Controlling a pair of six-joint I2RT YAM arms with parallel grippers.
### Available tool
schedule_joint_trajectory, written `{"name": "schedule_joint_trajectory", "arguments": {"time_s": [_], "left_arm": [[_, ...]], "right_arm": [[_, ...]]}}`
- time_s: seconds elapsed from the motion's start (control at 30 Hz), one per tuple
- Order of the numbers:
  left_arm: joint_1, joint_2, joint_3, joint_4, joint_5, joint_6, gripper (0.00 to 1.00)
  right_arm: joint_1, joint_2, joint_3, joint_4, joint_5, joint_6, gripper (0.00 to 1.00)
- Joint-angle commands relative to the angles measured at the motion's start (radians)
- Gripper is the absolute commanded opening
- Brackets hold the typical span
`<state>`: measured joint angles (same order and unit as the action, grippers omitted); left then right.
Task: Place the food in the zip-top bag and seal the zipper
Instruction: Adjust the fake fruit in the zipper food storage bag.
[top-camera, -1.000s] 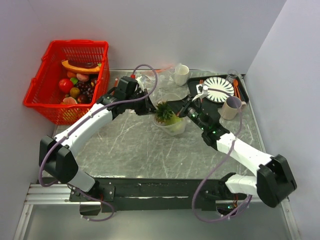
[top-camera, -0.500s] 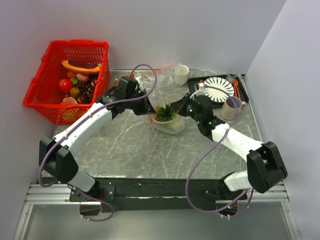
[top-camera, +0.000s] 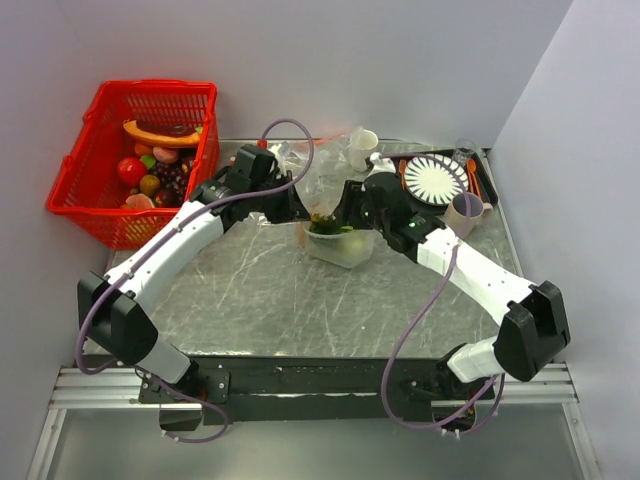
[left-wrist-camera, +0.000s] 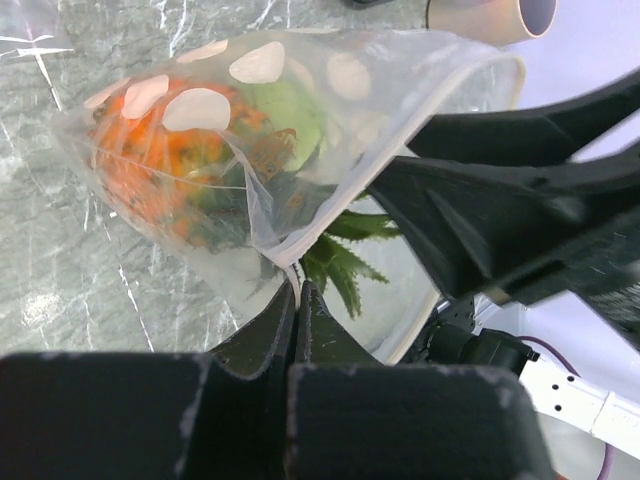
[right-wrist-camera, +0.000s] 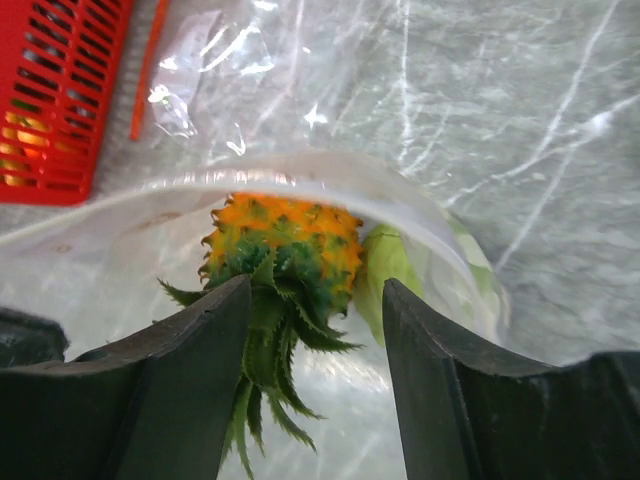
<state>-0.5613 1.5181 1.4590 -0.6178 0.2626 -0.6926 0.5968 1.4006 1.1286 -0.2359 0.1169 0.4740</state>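
The zip-top bag (top-camera: 345, 250) rests on the table's middle with its mouth held up and open. My left gripper (top-camera: 297, 213) is shut on the bag's rim (left-wrist-camera: 285, 255), its fingers (left-wrist-camera: 296, 290) pinched on the plastic. My right gripper (top-camera: 337, 214) hangs open over the mouth, touching nothing. Between and below its fingertips (right-wrist-camera: 315, 300) an orange piece with a dark-green spiky tuft (right-wrist-camera: 285, 250) lies inside the bag. A light-green fruit (right-wrist-camera: 385, 265) lies beside it. The zipper (right-wrist-camera: 330, 170) along the mouth edge is unsealed.
A red basket (top-camera: 100, 130) of toy foods stands at the back left. A second clear bag with an orange strip (right-wrist-camera: 150, 70) lies behind the pouch. A white cup (top-camera: 363, 148), a striped plate (top-camera: 437, 178) on a black tray and a beige mug (top-camera: 463, 213) stand at the back right.
My right gripper moved left over the bag's mouth, opened and is closing on the spiky-tufted piece, which lies in the bag. The left gripper kept its hold on the rim.
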Motion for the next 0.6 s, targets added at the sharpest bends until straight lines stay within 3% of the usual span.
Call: {"name": "schedule_joint_trajectory", "arguments": {"time_s": [0.0, 0.1, 0.23, 0.37, 0.43, 0.57], "left_arm": [[0.001, 0.004, 0.050, -0.002, -0.011, 0.021, 0.01], [0.003, 0.008, 0.047, 0.001, -0.008, 0.021, 0.01], [0.003, 0.014, 0.052, -0.002, -0.005, 0.021, 0.01], [0.003, 0.022, 0.067, -0.010, -0.003, 0.021, 0.01], [0.003, 0.019, 0.073, -0.017, -0.006, 0.022, 0.01], [0.004, 0.017, 0.093, -0.030, -0.014, 0.027, 0.01]], "right_arm": [[-0.005, -0.071, 0.123, -0.140, 0.020, -0.075, 0.59], [0.000, -0.049, 0.215, -0.210, -0.009, -0.112, 0.57], [0.017, -0.032, 0.293, -0.261, -0.111, -0.152, 0.42], [0.026, 0.012, 0.350, -0.287, -0.275, -0.152, 0.10], [0.028, 0.070, 0.390, -0.316, -0.336, -0.155, 0.01], [0.040, 0.124, 0.349, -0.300, -0.385, -0.155, 0.00]]}}
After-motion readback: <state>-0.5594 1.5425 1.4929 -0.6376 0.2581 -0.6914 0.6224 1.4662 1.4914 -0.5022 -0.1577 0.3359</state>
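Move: The pineapple's body lies in the bag about 5 cm ahead of the right hand, 4 cm to its left and 6 cm lower, with the leaves sticking up between the open fingers. The green fruit is beside it in the bag, some 5 cm ahead of the right hand, 1 cm to its right and 7 cm down. The bag corner is pinched by the left hand about 8 cm left of the right hand and 2 cm back. From the left hand the pineapple is about 7 cm ahead, 4 cm to the right and 6 cm down. The right hand lifts clear of the pineapple leaves and the bag mouth, going up about 8 cm with its fingers still open at first, then swings some 5 cm left and a little back, over the mouth towards the pinched corner, shutting its fingers empty on the way and turning about 20 degrees counter-clockwise. The left hand stays in place, shut on the bag's corner, and keeps the mouth held up. ##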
